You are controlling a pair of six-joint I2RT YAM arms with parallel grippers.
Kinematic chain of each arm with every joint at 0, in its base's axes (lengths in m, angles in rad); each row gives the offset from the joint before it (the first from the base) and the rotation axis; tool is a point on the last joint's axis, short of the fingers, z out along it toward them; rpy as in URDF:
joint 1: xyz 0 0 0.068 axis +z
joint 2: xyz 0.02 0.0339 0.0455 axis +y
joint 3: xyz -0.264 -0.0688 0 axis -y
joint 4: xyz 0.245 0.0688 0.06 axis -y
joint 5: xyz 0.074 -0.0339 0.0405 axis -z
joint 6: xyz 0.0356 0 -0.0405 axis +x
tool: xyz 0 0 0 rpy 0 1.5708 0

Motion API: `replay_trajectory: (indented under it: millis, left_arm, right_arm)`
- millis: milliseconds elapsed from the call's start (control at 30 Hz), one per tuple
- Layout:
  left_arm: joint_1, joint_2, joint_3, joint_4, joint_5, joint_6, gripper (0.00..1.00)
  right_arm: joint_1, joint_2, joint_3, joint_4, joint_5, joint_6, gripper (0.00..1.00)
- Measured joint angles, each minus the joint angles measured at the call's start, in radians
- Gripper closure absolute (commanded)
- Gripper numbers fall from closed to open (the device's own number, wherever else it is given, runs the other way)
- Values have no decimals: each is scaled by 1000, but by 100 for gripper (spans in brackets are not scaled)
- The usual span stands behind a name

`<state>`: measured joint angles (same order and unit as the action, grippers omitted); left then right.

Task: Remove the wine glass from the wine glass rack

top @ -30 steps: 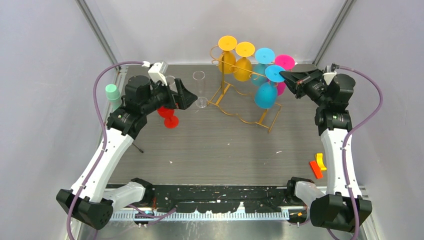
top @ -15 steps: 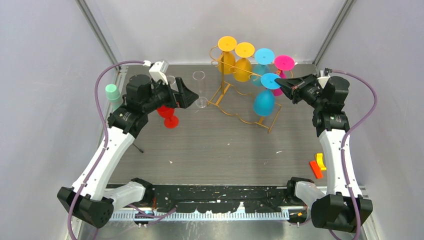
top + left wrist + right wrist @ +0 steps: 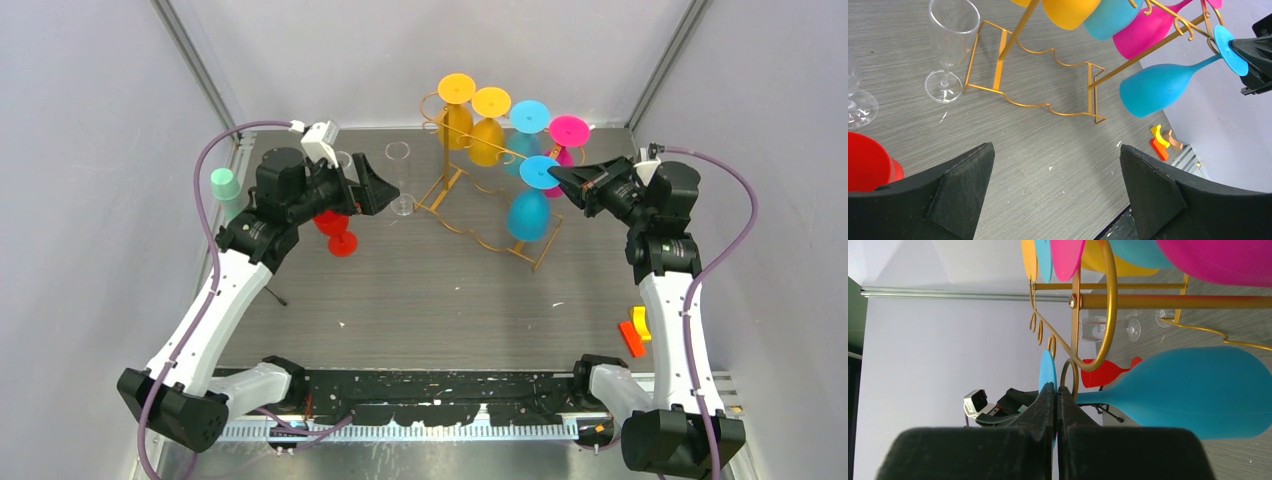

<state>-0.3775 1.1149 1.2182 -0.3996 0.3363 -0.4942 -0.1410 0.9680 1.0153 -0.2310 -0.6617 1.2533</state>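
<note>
The gold wire wine glass rack [image 3: 443,187] stands at the back of the table. A blue wine glass [image 3: 527,215] hangs bowl down at its near right end. Its stem sits in the rail's end loop [image 3: 1070,375]. My right gripper [image 3: 555,176] is shut on the glass's round foot [image 3: 1047,371], which shows edge-on between the fingers. My left gripper [image 3: 1055,150] is open and holds nothing. It hovers left of the rack, over bare table, near a red glass [image 3: 335,230].
Two yellow glasses [image 3: 470,135], another blue one [image 3: 528,118] and a magenta one [image 3: 568,130] hang on the rack. Two clear glasses [image 3: 401,180] stand left of it. A green cup [image 3: 224,183] sits at far left, coloured blocks [image 3: 634,333] at near right.
My right gripper has drawn the blue glass's foot toward the table's front, along the rail's end, and the bowl has swung with it. The left arm has barely moved.
</note>
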Motion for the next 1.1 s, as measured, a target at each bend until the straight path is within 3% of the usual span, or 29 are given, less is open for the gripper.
replay_trajectory:
  millis: [433,667,1100]
  left_arm:
    - [0,28,-6,14,34,-32,0]
    - [-7,33,-49,100,116,-115,0]
    - [-255,114,-306,570,224,-518,1]
  right_arm:
    - [5,-42,0,-48,-18,-34,100]
    - [5,-77,-21,-4,-77,19,100]
    - [35,-282,-295,542,-126,529,100]
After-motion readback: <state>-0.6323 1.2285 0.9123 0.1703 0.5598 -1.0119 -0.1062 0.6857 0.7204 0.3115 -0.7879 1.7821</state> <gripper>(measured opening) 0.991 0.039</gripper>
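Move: The blue wine glass, hanging foot up with its stem already pinched in the right gripper, lies about 27 cm to the open left gripper's right, level with it front to back and 7 cm lower. From the left gripper, the rack's middle is roughly 13 cm ahead, 21 cm right and the pink glass 9 cm ahead, 33 cm right. From the right hand, the blue glass is some 9 cm below and 3 cm left, and the left gripper about 30 cm left. Keep the right gripper shut on the blue glass's stem and draw it back about 8 cm away from the rack, slowly at first, then faster while lifting it 6 cm and rolling the bowl towards the left gripper. After a slow start, swing the wide-open left gripper right some 12 cm, back and a little down towards the bowl, turning its wrist clockwise and tipping it down; don't close. ##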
